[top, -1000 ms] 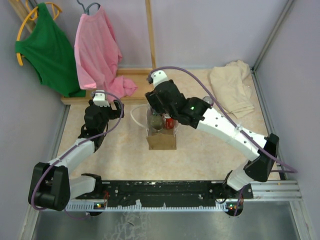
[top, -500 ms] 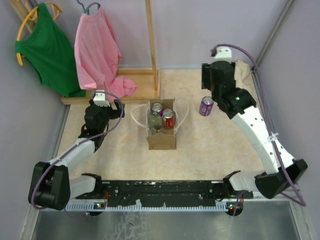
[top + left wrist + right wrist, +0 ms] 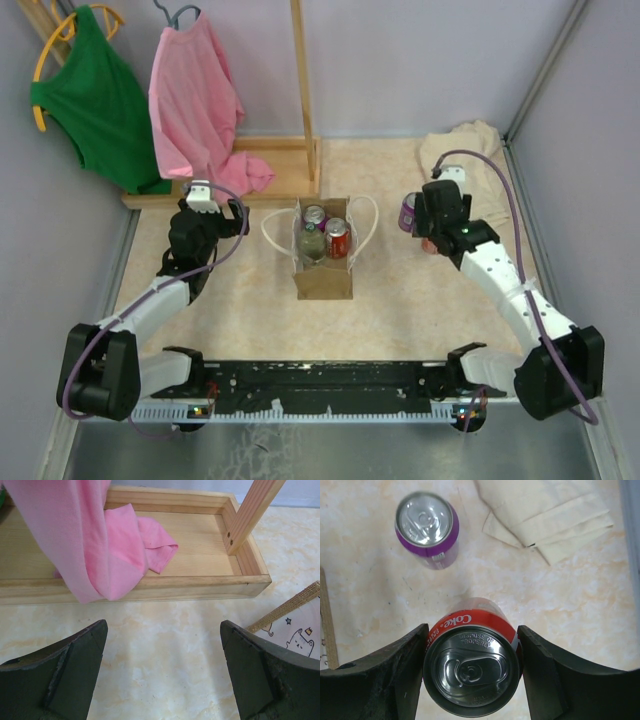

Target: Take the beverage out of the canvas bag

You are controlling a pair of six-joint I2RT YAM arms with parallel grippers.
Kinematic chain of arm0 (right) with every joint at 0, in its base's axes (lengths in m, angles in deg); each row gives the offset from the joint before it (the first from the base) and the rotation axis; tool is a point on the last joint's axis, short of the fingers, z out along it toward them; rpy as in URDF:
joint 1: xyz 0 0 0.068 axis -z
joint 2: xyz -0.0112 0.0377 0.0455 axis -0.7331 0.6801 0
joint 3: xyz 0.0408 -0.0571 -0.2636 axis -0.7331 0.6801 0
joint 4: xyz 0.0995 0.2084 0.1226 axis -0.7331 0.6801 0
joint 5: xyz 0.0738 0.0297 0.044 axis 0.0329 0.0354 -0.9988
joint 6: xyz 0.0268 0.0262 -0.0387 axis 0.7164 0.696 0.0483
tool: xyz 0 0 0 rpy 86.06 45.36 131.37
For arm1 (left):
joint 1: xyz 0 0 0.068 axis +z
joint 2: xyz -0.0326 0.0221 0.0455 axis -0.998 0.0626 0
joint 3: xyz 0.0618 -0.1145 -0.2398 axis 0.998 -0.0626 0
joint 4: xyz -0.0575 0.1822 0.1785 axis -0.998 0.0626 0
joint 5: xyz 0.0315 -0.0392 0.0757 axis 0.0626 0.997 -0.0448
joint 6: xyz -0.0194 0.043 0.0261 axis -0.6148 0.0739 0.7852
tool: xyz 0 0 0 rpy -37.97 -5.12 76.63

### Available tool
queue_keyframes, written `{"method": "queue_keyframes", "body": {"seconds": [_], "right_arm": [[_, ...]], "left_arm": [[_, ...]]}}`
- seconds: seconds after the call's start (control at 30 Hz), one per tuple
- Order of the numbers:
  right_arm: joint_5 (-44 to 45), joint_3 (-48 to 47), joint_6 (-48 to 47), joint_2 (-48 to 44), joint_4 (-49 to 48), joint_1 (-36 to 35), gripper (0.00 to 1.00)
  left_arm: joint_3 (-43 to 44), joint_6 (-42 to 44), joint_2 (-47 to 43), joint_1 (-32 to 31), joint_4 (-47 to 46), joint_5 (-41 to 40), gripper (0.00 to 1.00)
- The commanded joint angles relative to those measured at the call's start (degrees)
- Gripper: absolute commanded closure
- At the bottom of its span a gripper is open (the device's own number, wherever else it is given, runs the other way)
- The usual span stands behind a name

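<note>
The canvas bag (image 3: 323,278) stands open at the table's middle, its white rope handles spread to both sides. A silver-topped can (image 3: 314,214), a red can (image 3: 338,240) and a greenish one (image 3: 311,246) stand inside it. To its right my right gripper (image 3: 431,241) (image 3: 472,630) is shut on a red Coke can (image 3: 470,672), one finger pressed on each side, low over the table. A purple can (image 3: 408,212) (image 3: 426,527) stands upright just beyond it. My left gripper (image 3: 228,218) (image 3: 163,625) is open and empty, left of the bag, whose edge (image 3: 292,609) shows at the right.
A wooden rack base (image 3: 200,540) with a pink shirt (image 3: 100,540) draped into it lies right ahead of the left gripper. A green shirt (image 3: 95,100) hangs at the back left. A folded beige cloth (image 3: 465,175) (image 3: 545,510) lies at the back right, near the wall.
My right arm has swung from over the bag to the right, rose high, then came down beside the purple can with the Coke can held. The left arm has not moved.
</note>
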Motion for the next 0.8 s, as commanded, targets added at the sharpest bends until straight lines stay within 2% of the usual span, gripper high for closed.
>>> {"method": "queue_keyframes", "body": {"seconds": [0.0, 0.37, 0.67, 0.77], "right_arm": [[-1.4, 2.2, 2.4, -0.8, -11.9, -0.1, 1.0], [-2.8, 6.3, 3.4, 6.2, -19.9, -0.1, 1.0], [-3.2, 4.8, 6.1, 10.2, -17.8, -0.2, 1.0], [-3.4, 5.3, 6.3, 11.2, -18.2, -0.1, 0.95]], "left_arm": [[0.3, 0.2, 0.0, -0.2, -1.2, 0.5, 0.0], [0.7, 0.0, 0.5, -0.2, -1.1, 0.9, 0.0], [0.6, 0.1, 0.4, -0.2, -0.9, 0.5, 0.0], [0.8, 0.2, 0.5, -0.2, -0.9, 0.6, 0.0]]}}
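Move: The right hand holds the Coke can over bare table; the spot it is being lowered to is about 2 cm ahead, 2 cm left and 18 cm below. The purple can stands some 11 cm ahead and 3 cm left, 12 cm down; the folded cloth lies about 21 cm ahead and 12 cm right, and the canvas bag about level and 26 cm left. From the left hand that spot is roughly 47 cm right and 4 cm back. Keeping its pinch around the upper part of the Coke can, the right hand lowers it about 8 cm towards the bare table on the robot's side of the purple can, quickly at first and then more slowly. After a slight start backwards it eases some 2 cm forward and 2 cm left on the way down, the fingers tipping about 5 degrees further down and the hand's left side rising about as much. ##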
